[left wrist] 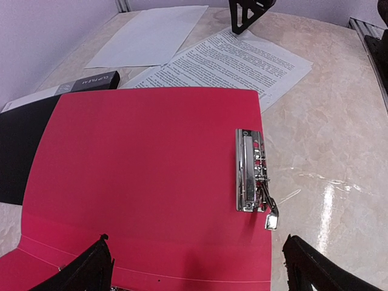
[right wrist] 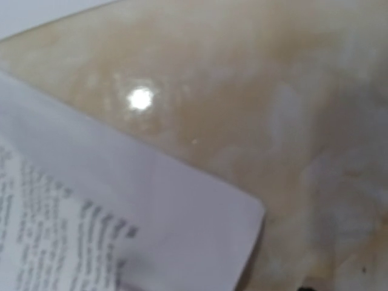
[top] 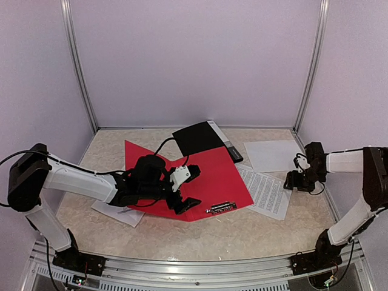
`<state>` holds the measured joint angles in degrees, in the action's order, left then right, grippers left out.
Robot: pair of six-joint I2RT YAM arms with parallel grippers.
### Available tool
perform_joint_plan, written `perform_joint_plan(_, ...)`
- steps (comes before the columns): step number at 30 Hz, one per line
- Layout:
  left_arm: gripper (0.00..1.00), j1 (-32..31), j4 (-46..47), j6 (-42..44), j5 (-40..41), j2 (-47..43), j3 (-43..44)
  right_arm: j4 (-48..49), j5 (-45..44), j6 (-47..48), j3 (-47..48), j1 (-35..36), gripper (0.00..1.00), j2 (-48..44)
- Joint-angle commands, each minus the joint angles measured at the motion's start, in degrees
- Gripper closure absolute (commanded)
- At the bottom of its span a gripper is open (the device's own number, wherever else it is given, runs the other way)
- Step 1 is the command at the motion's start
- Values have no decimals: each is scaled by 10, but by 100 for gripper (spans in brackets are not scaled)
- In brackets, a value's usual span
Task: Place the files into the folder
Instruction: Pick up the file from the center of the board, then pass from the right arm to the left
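Note:
The red folder [top: 206,176] lies open in the middle of the table, its metal clip [top: 220,208] at the near right edge. My left gripper [top: 187,189] hovers over it, open and empty; in the left wrist view both black fingertips [left wrist: 91,270] flank the red folder [left wrist: 145,182] beside the clip [left wrist: 251,173]. A printed file [top: 264,191] lies right of the folder, and a blank file [top: 273,154] lies behind it. My right gripper [top: 295,180] is low at the printed file's right edge. The blurred right wrist view shows only that sheet's corner [right wrist: 151,230], with no fingers.
A black folder [top: 203,138] lies behind the red one, partly under it. Another white sheet [top: 118,212] pokes out beneath my left arm. Metal frame posts [top: 306,66] and walls close in the marbled table [top: 242,236].

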<state>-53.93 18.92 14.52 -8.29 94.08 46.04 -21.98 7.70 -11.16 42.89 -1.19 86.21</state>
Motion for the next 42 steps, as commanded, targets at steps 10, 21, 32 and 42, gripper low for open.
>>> perform_joint_plan(10,5,-11,9,2,4,-2,-5,74,67,-8,-21,-16,51,52)
perform_joint_plan(21,5,-12,5,4,8,5,-1,65,46,-23,-17,-16,79,-25)
perform_joint_plan(32,5,-10,4,10,25,7,4,-36,40,6,39,-15,100,-126)
perform_joint_plan(42,4,-7,-25,-13,59,3,48,-185,26,33,143,100,100,-208)
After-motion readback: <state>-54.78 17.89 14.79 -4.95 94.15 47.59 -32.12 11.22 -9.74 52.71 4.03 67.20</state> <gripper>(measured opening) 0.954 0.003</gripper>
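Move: The file's middle lies about 12 cm to the right hand's left, 2 cm nearer the base and barely 1 cm below; its outer corner is right by the fingers. From this hand, the white sheet lies 19 cm ahead and 2 cm left, the open red folder some 46 cm left and 1 cm ahead. From the left hand, the file is roughly 33 cm right, 8 cm ahead, 10 cm below. The right hand noses 2 cm forward, shuts its fingers on the file's right-hand corner and lifts about 14 cm. ##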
